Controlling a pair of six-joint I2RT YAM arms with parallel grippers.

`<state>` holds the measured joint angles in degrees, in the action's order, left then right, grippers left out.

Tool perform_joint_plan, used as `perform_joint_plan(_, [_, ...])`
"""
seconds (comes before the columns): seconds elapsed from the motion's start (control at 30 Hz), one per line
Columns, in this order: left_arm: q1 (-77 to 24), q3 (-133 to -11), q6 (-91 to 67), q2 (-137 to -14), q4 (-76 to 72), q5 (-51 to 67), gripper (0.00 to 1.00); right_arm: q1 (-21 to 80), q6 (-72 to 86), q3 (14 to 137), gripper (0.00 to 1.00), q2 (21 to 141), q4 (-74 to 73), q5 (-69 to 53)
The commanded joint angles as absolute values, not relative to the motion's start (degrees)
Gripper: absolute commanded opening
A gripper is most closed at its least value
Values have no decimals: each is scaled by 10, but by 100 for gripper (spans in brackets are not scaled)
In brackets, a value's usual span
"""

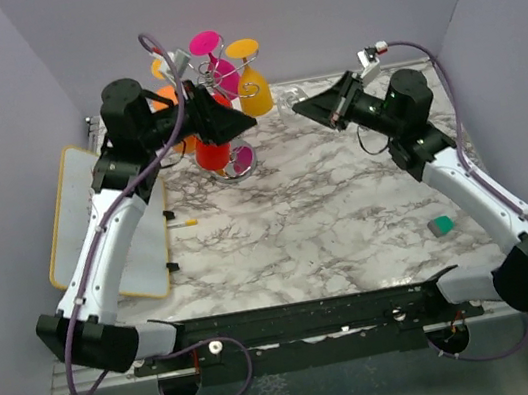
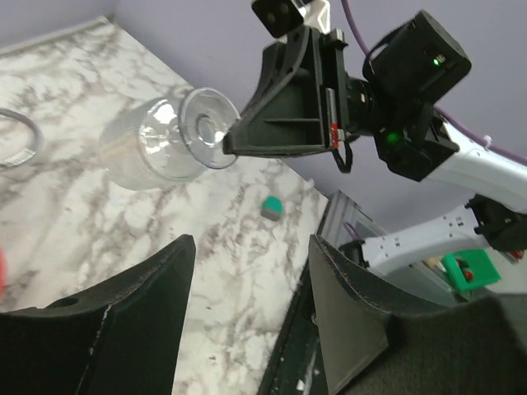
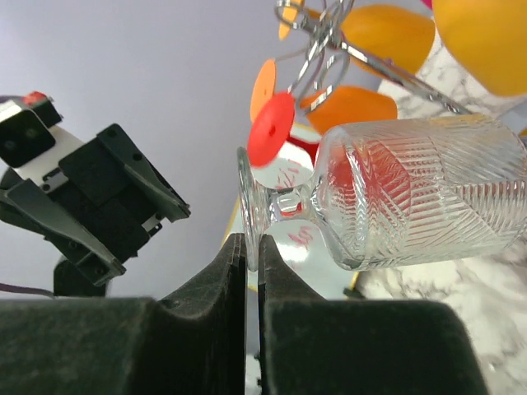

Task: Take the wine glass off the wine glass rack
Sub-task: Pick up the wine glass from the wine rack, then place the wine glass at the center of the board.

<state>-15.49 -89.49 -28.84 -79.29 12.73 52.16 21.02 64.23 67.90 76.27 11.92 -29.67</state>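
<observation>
A clear ribbed wine glass [image 3: 412, 193] is held sideways in the air, its round foot pinched edge-on in my right gripper [image 3: 252, 247], which is shut on it. In the top view this wine glass [image 1: 286, 100] hangs just right of the wine glass rack [image 1: 215, 84], a chrome wire stand with pink, yellow, orange and red glasses on its arms. My left gripper [image 2: 251, 280] is open and empty beside the rack [image 3: 329, 49], facing the clear glass [image 2: 156, 144] and the right gripper [image 2: 229, 146].
A white board with a yellow rim [image 1: 64, 211] lies at the table's left, with a small marker [image 1: 182, 223] by its edge. A green block [image 1: 440, 226] sits on the marble near the right arm. Grey walls close in the back and sides.
</observation>
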Motion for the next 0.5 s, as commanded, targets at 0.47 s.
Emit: perform_joint_plan(0.47, [-450, -490, -326, -562, -102, 296, 59, 212, 345, 460, 1, 482, 53, -571])
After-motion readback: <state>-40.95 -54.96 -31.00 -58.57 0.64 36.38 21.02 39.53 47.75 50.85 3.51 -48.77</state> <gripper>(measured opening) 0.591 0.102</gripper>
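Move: The clear wine glass is already off the rack, hanging upside down from the right fingers, which pinch the edge of its foot. Its middle is about 2 cm ahead, 2 cm left and 7 cm below them. From the right hand, the yellow glass hangs about 17 cm ahead and 9 cm left. From the empty left hand, the clear glass lies some 5 cm ahead, 9 cm right and 9 cm below, and the red glass 6 cm ahead, 5 cm left. Backward and down, both hands draw away from the rack over the open table. The right travels about 15 cm back, sinking 5 cm, and keeps its pinch on the glass's foot while the wrist rolls and swings counter-clockwise, some 30 degrees altogether. The left, fingers still open, goes 14 cm back, 10 down and 6 right, closing in on the glass without touching it. ##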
